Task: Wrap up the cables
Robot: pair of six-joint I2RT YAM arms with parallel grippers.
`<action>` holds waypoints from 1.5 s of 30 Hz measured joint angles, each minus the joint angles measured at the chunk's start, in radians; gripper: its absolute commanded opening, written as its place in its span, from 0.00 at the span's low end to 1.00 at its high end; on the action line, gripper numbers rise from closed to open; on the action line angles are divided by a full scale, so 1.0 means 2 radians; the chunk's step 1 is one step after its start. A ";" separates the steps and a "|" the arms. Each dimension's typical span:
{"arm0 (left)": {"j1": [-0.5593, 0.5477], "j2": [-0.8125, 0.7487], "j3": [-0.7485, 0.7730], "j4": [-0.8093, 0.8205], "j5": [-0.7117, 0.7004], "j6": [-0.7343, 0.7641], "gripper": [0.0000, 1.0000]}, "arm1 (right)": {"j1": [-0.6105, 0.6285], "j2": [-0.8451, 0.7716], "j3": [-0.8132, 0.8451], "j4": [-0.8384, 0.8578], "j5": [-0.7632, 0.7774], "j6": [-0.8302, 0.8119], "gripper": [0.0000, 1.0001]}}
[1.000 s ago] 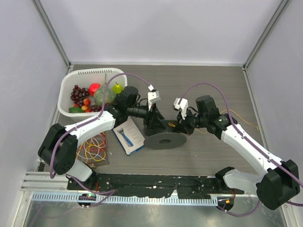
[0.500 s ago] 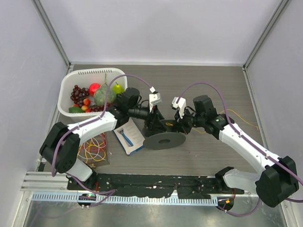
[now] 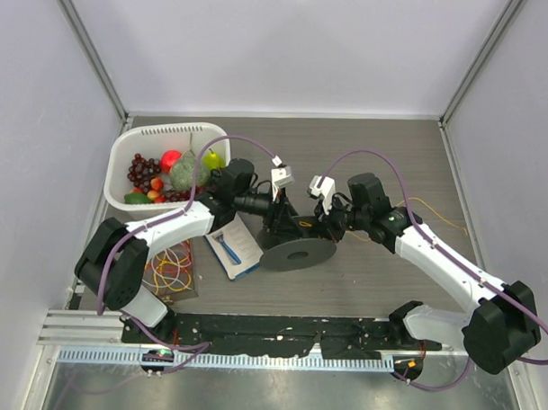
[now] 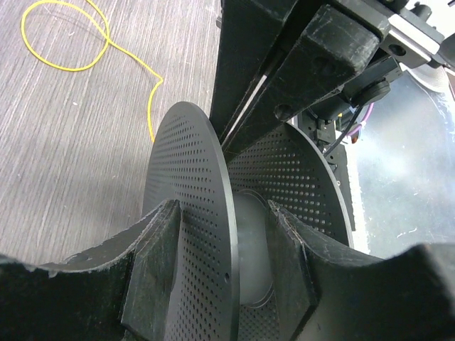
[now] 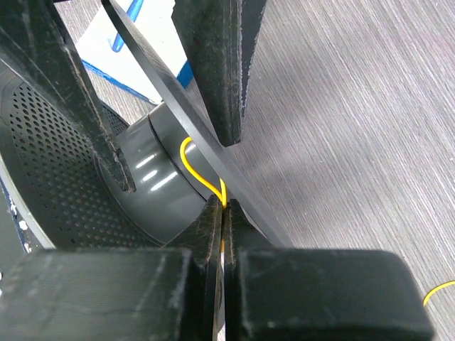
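The dark grey perforated spool [image 3: 297, 253] stands tilted at the table's middle between both grippers. My left gripper [image 3: 275, 221] is open and straddles one flange [image 4: 192, 213]. One finger [image 4: 153, 273] lies against the flange's outer face; the other finger [image 4: 291, 273] sits between the flanges, with a gap that shows the hub [image 4: 252, 241]. My right gripper [image 5: 222, 213] is shut on the thin yellow cable [image 5: 190, 165], pinching it right at the hub [image 5: 153, 188] between the flanges. Loose cable lies in a loop [image 4: 64, 42] on the table and trails to the right [image 3: 433, 211].
A white basket [image 3: 123, 155] of fruit stands at the back left. A blue and white packet [image 3: 235, 246] lies just left of the spool, and a bag of coloured bands [image 3: 168, 273] sits near the left arm's base. A black strip [image 3: 279, 329] runs along the near edge.
My right gripper has shifted a little to the left, closer in on the spool, still pinching the cable. The left gripper and the spool have scarcely moved.
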 measured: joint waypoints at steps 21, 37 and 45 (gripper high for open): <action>-0.004 0.002 0.000 0.008 -0.036 -0.024 0.41 | 0.001 0.000 0.000 0.003 0.004 0.000 0.01; -0.006 0.002 0.000 0.014 -0.039 -0.011 0.41 | 0.007 0.000 0.000 0.015 0.006 0.009 0.01; -0.006 0.002 0.000 0.019 -0.039 -0.008 0.12 | 0.007 0.000 0.000 0.017 0.009 0.010 0.01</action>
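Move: The loop of yellow cable at the spool's flange rim is about 3 cm to the left hand's right and 2 cm lower, level with it fore and aft. From that hand, the tipped spool's middle is roughly 4 cm back, 1 cm right and 7 cm down, and the notepad about 6 cm back, 17 cm left. The right hand, pinching the cable, has the loop 2 cm to its left and the spool's middle 5 cm left, 4 cm back. The left eases about 1 cm forward, closing its fingers on the flange rim while the right keeps pinching cable. ##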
